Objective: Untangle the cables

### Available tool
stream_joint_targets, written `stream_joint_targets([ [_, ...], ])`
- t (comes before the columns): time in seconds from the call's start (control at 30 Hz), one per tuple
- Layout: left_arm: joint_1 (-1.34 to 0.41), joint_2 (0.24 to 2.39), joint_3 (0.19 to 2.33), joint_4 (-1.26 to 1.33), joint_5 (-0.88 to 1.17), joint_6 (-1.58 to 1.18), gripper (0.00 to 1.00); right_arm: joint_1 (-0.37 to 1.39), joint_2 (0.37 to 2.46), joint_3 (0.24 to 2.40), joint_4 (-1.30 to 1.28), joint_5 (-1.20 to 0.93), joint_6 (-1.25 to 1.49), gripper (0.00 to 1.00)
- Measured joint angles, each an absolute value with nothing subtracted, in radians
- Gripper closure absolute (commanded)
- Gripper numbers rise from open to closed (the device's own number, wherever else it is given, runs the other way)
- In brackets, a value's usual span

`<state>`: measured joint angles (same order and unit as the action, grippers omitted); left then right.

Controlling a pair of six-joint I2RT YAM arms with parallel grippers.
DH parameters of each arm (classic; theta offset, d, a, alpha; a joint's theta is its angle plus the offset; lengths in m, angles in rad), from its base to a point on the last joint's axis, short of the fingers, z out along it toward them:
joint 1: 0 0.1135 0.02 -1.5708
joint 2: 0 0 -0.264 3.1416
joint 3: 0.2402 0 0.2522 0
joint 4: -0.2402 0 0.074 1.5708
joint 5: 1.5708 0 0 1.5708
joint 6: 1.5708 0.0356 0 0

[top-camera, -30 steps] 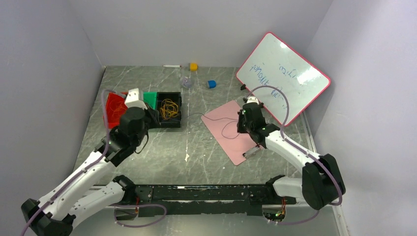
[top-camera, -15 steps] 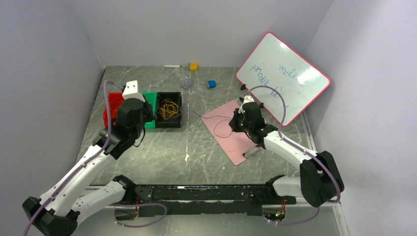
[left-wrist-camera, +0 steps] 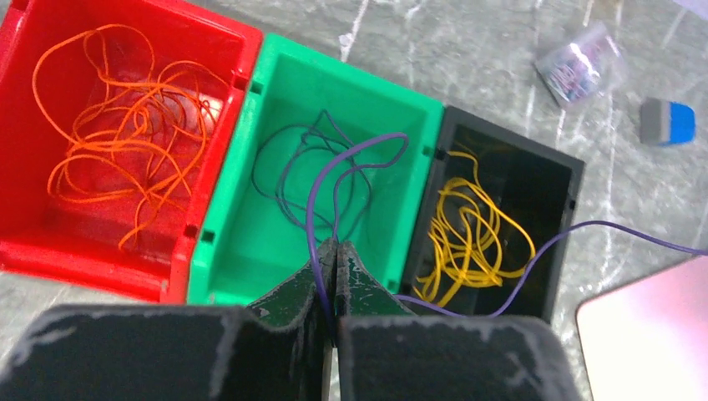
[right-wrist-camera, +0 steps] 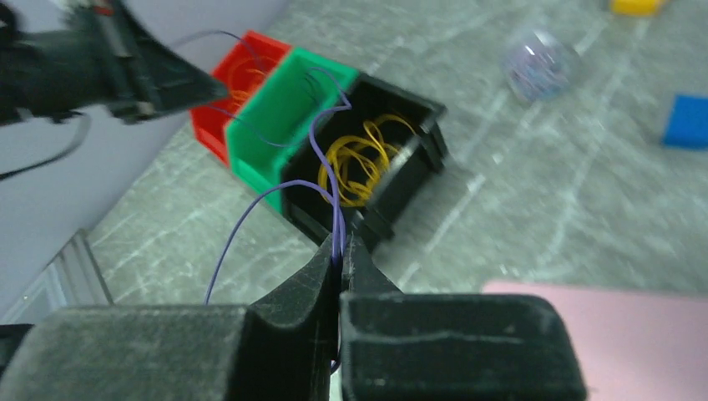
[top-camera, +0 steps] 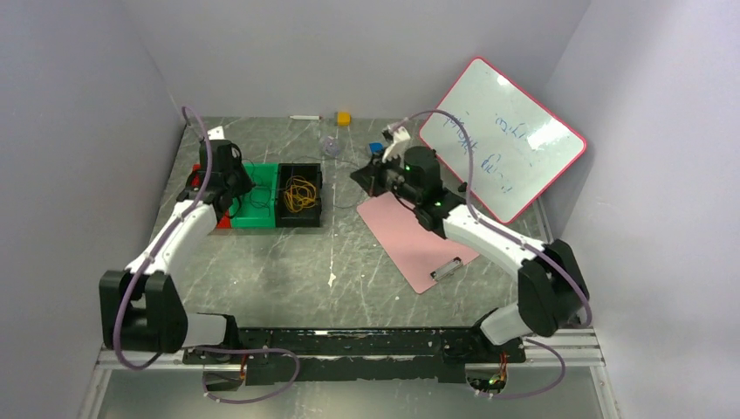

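Three cables lie coiled in bins: an orange cable (left-wrist-camera: pixel 125 125) in the red bin (left-wrist-camera: pixel 219 33), a dark blue cable (left-wrist-camera: pixel 288 171) in the green bin (left-wrist-camera: pixel 392 96), a yellow cable (left-wrist-camera: pixel 472 234) in the black bin (left-wrist-camera: pixel 534 159). A thin purple cable (left-wrist-camera: pixel 618 230) loops over the green bin and runs right across the black bin. My left gripper (left-wrist-camera: pixel 334 251) is shut on it above the green bin's near wall. Beside the black bin (right-wrist-camera: pixel 417 125), my right gripper (right-wrist-camera: pixel 340 246) is shut on the same purple cable (right-wrist-camera: pixel 330 159). In the top view the left gripper (top-camera: pixel 237 185) is over the bins and the right gripper (top-camera: pixel 359 175) is to their right.
A pink clipboard (top-camera: pixel 414 236) lies right of the bins. A whiteboard (top-camera: pixel 502 135) leans at the back right. A yellow block (top-camera: pixel 344 118), a blue block (top-camera: pixel 376 148), a clear packet (top-camera: pixel 330 146) and a pen (top-camera: pixel 305 117) sit near the back wall.
My right gripper has moved left off the pink clipboard toward the black bin, carrying the purple cable. The left arm has swung back and left, its gripper now over the bins' left side.
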<state>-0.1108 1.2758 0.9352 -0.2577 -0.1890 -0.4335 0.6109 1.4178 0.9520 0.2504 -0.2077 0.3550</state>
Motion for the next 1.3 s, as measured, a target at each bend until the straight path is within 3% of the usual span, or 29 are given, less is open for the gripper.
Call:
stream_joint_targets([
  [0.2,0.003,1.451,0.975,-0.171,-0.083,-0.444,0.93,0.666,1.618,1.181,0.318,-0.286,0.327,1.0],
  [0.47,0.027,1.615,1.011,-0.118,0.038,-0.452,0.93,0.702,1.88,1.495,0.32,-0.425,0.269,1.0],
  [0.53,0.026,1.627,1.011,-0.118,0.058,-0.453,0.87,0.707,1.927,1.544,0.307,-0.439,0.257,1.0],
  [0.57,0.026,1.628,1.01,-0.118,0.061,-0.453,0.79,0.709,1.944,1.559,0.3,-0.442,0.253,1.0],
  [0.67,0.027,1.605,1.003,-0.123,0.06,-0.459,0.65,0.71,1.985,1.599,0.27,-0.442,0.244,1.0],
  [0.8,0.026,1.514,0.973,-0.13,0.046,-0.468,0.55,0.712,2.025,1.633,0.252,-0.443,0.236,1.0],
  [1.3,0.027,1.212,0.9,-0.224,-0.001,-0.488,0.46,0.768,2.228,1.889,0.11,-0.384,0.181,1.0],
])
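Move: The green bin, where the purple cable is going, has its middle about 3 cm ahead of the left hand and 14 cm below it; the black bin sits some 12 cm to the right of the green one, the red one 12 cm to its left. From the right hand, which also holds the cable, the green bin is level with it, about 27 cm left and 20 cm below, with the black bin 16 cm left. Left dips 8 cm over the green bin, opens, retreats; right, still gripping cable, sweeps 20 cm left-forward. ##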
